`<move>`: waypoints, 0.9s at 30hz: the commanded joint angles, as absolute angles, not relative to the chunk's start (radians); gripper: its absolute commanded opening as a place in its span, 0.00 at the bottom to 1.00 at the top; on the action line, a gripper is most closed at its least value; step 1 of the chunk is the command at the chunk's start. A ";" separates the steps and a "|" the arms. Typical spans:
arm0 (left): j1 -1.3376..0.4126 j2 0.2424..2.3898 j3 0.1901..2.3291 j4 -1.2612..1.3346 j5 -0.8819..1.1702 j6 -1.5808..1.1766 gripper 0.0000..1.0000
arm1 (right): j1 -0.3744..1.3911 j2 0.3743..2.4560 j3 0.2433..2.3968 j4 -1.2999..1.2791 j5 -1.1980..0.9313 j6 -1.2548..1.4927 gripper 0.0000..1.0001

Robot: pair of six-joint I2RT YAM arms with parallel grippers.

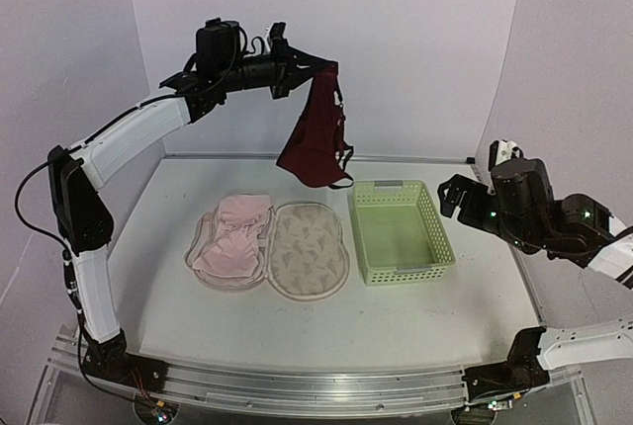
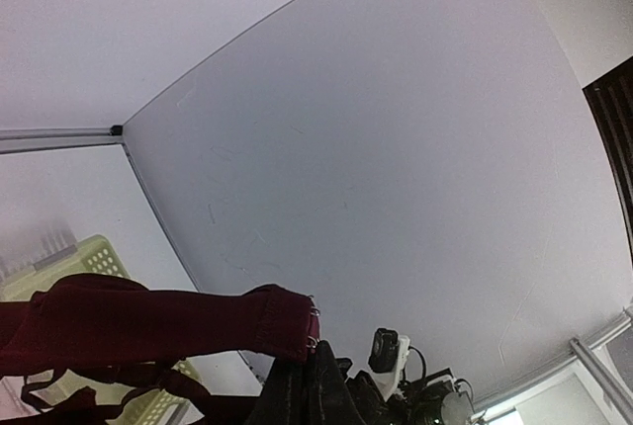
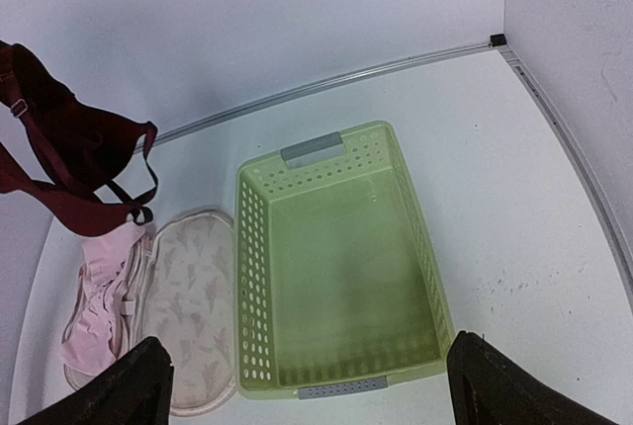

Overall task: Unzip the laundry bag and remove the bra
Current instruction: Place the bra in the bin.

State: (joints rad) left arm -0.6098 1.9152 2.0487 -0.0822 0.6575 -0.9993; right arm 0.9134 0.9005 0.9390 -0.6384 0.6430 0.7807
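Observation:
The laundry bag (image 1: pixel 309 250) lies unzipped and spread flat on the table, its printed half to the right; a pink garment (image 1: pixel 232 237) fills its left half. High above the bag's far end, my left gripper (image 1: pixel 309 67) is shut on a dark red bra (image 1: pixel 316 143), which hangs down clear of the table. In the left wrist view the bra's band (image 2: pixel 148 321) runs left from my gripper (image 2: pixel 309 381). My right gripper (image 1: pixel 457 198) hovers open at the right, empty. Its wrist view shows the gripper (image 3: pixel 312 381), the bag (image 3: pixel 193 297) and the hanging bra (image 3: pixel 59 148).
A pale green slatted basket (image 1: pixel 433 237) stands just right of the bag and has nothing in it; it also shows below my right gripper as the basket (image 3: pixel 247 277). White walls close the back and sides. A metal rail runs along the near edge.

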 commanded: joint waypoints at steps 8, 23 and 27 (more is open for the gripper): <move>-0.717 2.074 2.259 0.111 0.543 -1.150 0.00 | 0.915 0.806 0.903 -0.650 0.680 0.833 0.98; -0.817 2.287 2.410 0.191 0.450 -1.265 0.00 | 0.915 0.721 0.874 -0.653 0.653 0.836 0.98; -0.827 2.320 2.420 0.240 0.437 -1.307 0.00 | 0.914 0.716 0.874 -0.653 0.642 0.833 0.98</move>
State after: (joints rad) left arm -0.8238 2.3123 2.3528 0.1001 0.4675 -1.2537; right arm 0.9134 0.7269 0.8757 -0.6716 0.6460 0.8253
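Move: The left hand still holds the bra high up; the bin it is being taken to lies about 17 cm to this hand's right, 3 cm nearer the robot and some 42 cm below. Down on the table, the laundry bag's empty half is about 5 cm to the left and 5 cm back, with the pink cloth around 23 cm left, nearly level fore and aft. From the right hand, the bin is roughly 12 cm ahead, 6 cm left and 22 cm lower. Rightward, level at first and then sinking, the left hand carries the hanging bra about 14 cm towards the bin and comes down about 5 cm in the later half, slowing as it arrives above the bin. Its wrist turns some 15 degrees and the shut fingers keep their pinch on the bra's end. The open, empty right hand eases a few centimetres right and back, away from the bin. ##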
